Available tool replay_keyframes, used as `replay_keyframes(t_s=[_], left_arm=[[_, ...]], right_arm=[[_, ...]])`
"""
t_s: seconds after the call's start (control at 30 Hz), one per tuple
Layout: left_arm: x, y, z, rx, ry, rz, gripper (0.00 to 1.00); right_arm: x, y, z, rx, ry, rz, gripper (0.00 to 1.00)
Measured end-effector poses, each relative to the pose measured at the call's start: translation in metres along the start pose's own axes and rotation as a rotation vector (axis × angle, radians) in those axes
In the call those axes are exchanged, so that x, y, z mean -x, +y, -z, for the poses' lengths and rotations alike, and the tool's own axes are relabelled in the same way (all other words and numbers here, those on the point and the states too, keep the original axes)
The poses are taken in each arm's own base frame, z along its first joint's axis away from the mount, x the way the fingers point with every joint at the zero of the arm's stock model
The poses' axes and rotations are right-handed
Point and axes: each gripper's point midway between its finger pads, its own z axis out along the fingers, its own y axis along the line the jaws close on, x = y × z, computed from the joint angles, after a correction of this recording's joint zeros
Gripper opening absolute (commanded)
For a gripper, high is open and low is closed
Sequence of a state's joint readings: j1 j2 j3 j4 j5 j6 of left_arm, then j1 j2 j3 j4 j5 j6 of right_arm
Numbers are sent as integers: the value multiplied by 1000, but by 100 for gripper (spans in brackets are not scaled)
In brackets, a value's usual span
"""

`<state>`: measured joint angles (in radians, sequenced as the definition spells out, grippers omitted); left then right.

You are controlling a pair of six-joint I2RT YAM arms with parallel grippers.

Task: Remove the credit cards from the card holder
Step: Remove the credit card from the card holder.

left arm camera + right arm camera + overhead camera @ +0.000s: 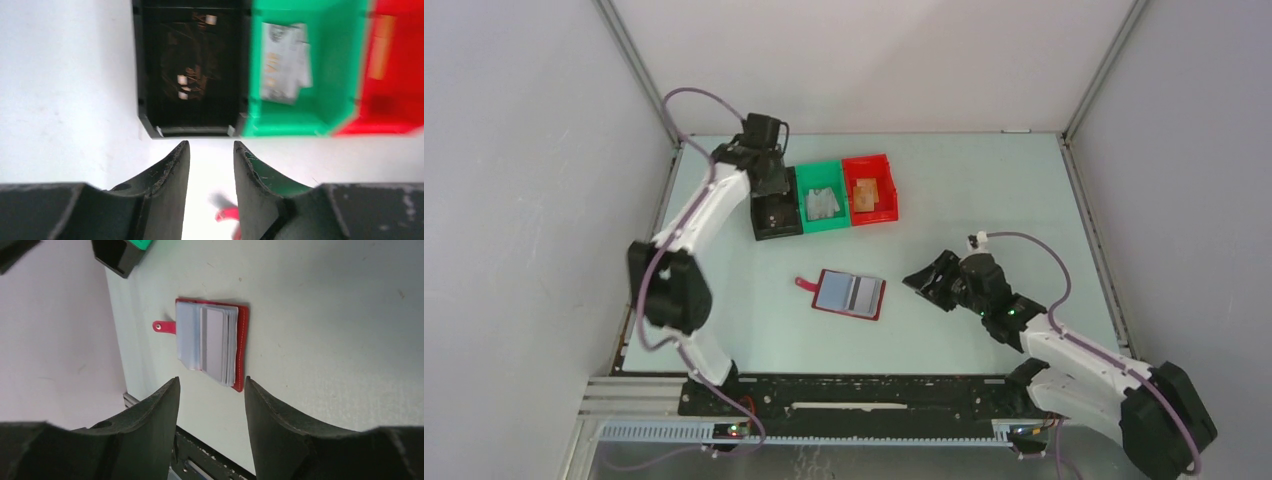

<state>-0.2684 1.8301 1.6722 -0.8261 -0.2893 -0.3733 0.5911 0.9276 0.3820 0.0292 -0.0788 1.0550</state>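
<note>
The dark-red card holder (pixel 877 298) (pixel 243 347) lies open on the table's middle, its strap tab (pixel 804 283) (pixel 164 327) pointing left. Credit cards lie stacked in it: a light blue one (pixel 832 292) (pixel 187 340) and a grey one (pixel 864 295) (pixel 217 342). My right gripper (pixel 921 285) (pixel 212 382) hovers just right of the holder, open and empty. My left gripper (pixel 774 190) (pixel 211 147) hangs over the near rim of a black bin (pixel 192 70), open with nothing between its fingers. The strap tab (pixel 227 214) shows blurred below it.
Three small bins stand in a row at the back: black (pixel 776 218), green (pixel 821 222) holding a grey card (pixel 285 62), and red (pixel 871 212) holding a tan card (pixel 382 47). What lies in the black bin is too dark to tell. Walls enclose the table.
</note>
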Motion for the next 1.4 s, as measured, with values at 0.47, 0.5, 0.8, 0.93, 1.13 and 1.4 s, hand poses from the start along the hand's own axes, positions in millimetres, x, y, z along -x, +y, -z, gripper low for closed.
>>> replay_keyframes(t_s=[0.47,0.5,0.8,0.93,1.13,1.4], left_arm=[[-169,-108,67,-709,289,88,43],[-182,-117,70,-751,326,92,44],[-216,-151,71,-898,423,145,41],[-231,-149,52,-849,468,152,40],[-251,-136,35,-756,507,159,40],[-255,-127,27,-702,494,132,39]], right_arm=[[-49,22,-65,-24,187,59,35],[-51,24,-70,-20,197,56,34],[-64,18,-87,-33,258,34,34],[-67,13,-90,-44,272,26,34],[-68,7,-92,-63,280,21,33],[-70,1,-94,-83,283,20,33]])
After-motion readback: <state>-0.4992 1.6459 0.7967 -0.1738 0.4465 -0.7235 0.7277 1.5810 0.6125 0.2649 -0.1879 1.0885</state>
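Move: About 20 cm back, 18 cm to the right and 15 cm below the left hand lies the open card holder; from the right hand it is roughly 14 cm left, level in reach and some 9 cm lower. Its red strap sits about 11 cm left and 3 cm farther out from its middle. The black bin is around 6 cm ahead of the left hand and 1 cm left, with the green bin 7 cm ahead and 12 cm right, both some 14 cm below. Swinging away from the black bin, the left hand lifts about 4 cm, sweeps some 19 cm back and 17 cm right, then sinks over the card holder's spine, rolling until its half-open fingers slant down to the right. The right hand goes 9 cm left and 7 cm down towards the right-hand page, narrowing its fingers by nearly half. No grip on a card is visible. ##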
